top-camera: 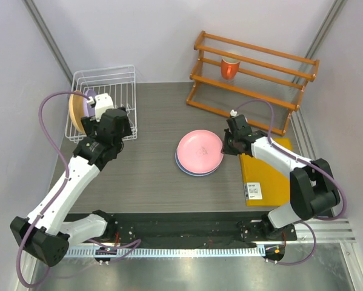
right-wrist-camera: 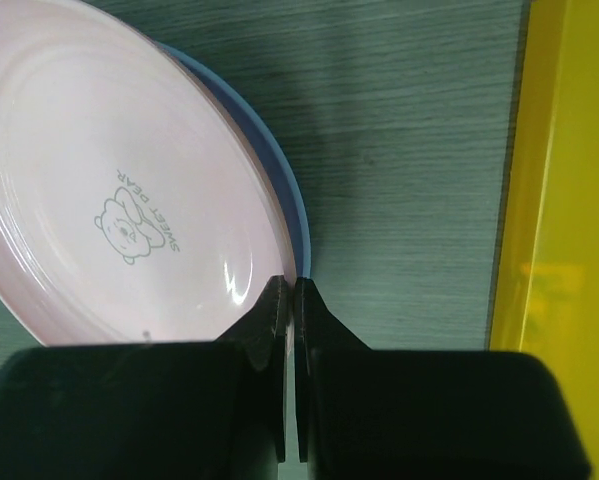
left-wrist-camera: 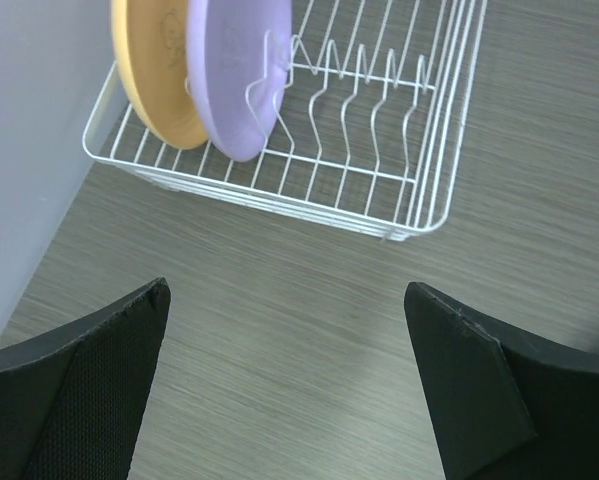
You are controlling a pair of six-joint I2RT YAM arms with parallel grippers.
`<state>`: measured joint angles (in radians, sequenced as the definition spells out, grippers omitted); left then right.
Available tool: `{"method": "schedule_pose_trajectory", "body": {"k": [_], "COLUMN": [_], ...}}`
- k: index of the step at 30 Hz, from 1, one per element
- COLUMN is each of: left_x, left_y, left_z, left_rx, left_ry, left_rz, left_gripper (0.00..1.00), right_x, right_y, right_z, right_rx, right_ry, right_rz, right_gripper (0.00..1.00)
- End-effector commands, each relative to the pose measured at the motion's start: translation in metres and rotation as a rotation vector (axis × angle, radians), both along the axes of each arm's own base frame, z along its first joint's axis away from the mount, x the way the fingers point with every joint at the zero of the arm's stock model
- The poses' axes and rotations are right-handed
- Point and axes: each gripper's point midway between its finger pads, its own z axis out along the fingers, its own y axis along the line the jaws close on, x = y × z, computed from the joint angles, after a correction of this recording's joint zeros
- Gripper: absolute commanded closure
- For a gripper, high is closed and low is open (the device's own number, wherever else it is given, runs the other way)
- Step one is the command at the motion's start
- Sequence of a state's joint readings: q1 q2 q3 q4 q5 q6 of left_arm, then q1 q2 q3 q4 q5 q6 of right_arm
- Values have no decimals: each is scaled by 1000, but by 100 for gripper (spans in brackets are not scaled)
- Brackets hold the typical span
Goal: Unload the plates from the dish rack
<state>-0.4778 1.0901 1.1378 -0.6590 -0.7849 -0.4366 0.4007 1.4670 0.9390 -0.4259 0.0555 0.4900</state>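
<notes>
The white wire dish rack stands at the back left. An orange-yellow plate and a lilac plate stand upright in its left end. My left gripper hangs open over bare table just in front of the rack, holding nothing. Mid-table, the pink plate lies on the light blue plate. My right gripper is shut on the pink plate's right rim.
An orange slatted shelf stands at the back right with an orange-red cup on it. A flat yellow box lies right of the stacked plates, under the right arm. Grey walls close in the left side and back.
</notes>
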Motion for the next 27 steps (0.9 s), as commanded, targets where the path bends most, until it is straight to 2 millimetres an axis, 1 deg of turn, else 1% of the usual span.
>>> {"method": "schedule_pose_trajectory", "body": {"k": [1, 3, 5, 7, 8, 9, 10, 11, 12, 13, 15, 16, 18, 19, 20, 21, 22, 23, 24, 25, 26, 27], "left_x": [13, 19, 25, 30, 33, 37, 40, 42, 45, 45, 49, 56, 63, 69, 72, 77, 86, 91, 97, 102, 107, 114], "left_y": [13, 17, 21, 26, 33, 36, 40, 48, 52, 61, 74, 76, 87, 90, 98, 100, 103, 108, 111, 113, 119, 117], "left_z": [6, 2, -3, -6, -8, -13, -12, -14, -18, -16, -17, -19, -18, -23, -25, -27, -33, -36, -34, -39, -48, -53], "left_rx": [1, -6, 0, 13, 15, 22, 29, 38, 53, 90, 121, 128, 145, 151, 172, 179, 184, 182, 180, 181, 189, 172], "left_ry": [-40, -30, -18, -12, -9, 6, 4, 8, 23, 13, 17, 16, 20, 34, 48, 52, 71, 78, 76, 86, 108, 112], "left_rz": [29, 36, 51, 62, 82, 90, 99, 124, 142, 195, 234, 240, 256, 261, 279, 282, 288, 294, 298, 304, 316, 294], "left_gripper": [1, 1, 1, 1, 0, 1, 1, 1, 1, 1, 0, 0, 1, 1, 0, 0, 1, 1, 0, 1, 1, 1], "right_x": [35, 36, 36, 36, 35, 35, 32, 30, 26, 21, 12, 8, 2, -1, -3, -5, -7, -7, -8, -8, -9, -9], "right_y": [15, 17, 17, 17, 17, 14, 12, 9, 5, 4, 1, -2, -9, -11, -12, -14, -14, -13, -12, -12, -12, -13], "right_z": [19, 13, 10, 11, 14, 16, 25, 30, 31, 46, 52, 62, 67, 68, 72, 73, 74, 74, 75, 75, 72, 70], "right_rx": [60, 61, 57, 54, 54, 50, 46, 42, 37, 59, 73, 80, 68, 65, 67, 65, 64, 68, 72, 75, 71, 64], "right_ry": [-101, -84, -82, -86, -92, -99, -116, -128, -130, -166, -186, -211, -228, -228, -238, -237, -233, -231, -231, -229, -222, -218], "right_rz": [19, 27, 27, 36, 39, 35, 33, 26, 18, 13, 5, -1, -18, -20, -20, -22, -20, -18, -15, -12, -12, -12], "right_gripper": [98, 78, 62, 50, 47, 46, 45, 44, 43, 42, 39, 39, 37, 36, 36, 36, 36, 36, 36, 36, 36, 36]}}
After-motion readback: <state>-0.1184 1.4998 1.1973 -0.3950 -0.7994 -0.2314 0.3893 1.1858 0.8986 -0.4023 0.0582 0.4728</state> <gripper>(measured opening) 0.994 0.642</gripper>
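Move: The purple plate stands on edge in the dish rack about 13 cm ahead of the open left hand, 10 cm to its left and 12 cm lower; the yellow plate is 5 cm farther left. The right hand still pinches the pink plate's right rim, its middle 8 cm to the left and 1 cm below. The blue plate underneath lies 9 cm left, 1 cm back and 3 cm down; the yellow box is 17 cm right and 8 cm back. Sweeping left, forward and down by some 11, 9 and 7 cm, the left hand heads for the purple plate, fingers wide open, turning about 15 degrees counter-clockwise and tipping down. The right hand eases down and forward about 2 cm each onto the blue plate, opens to let go of the pink rim, then lifts about 10 cm, drawing back slightly. ##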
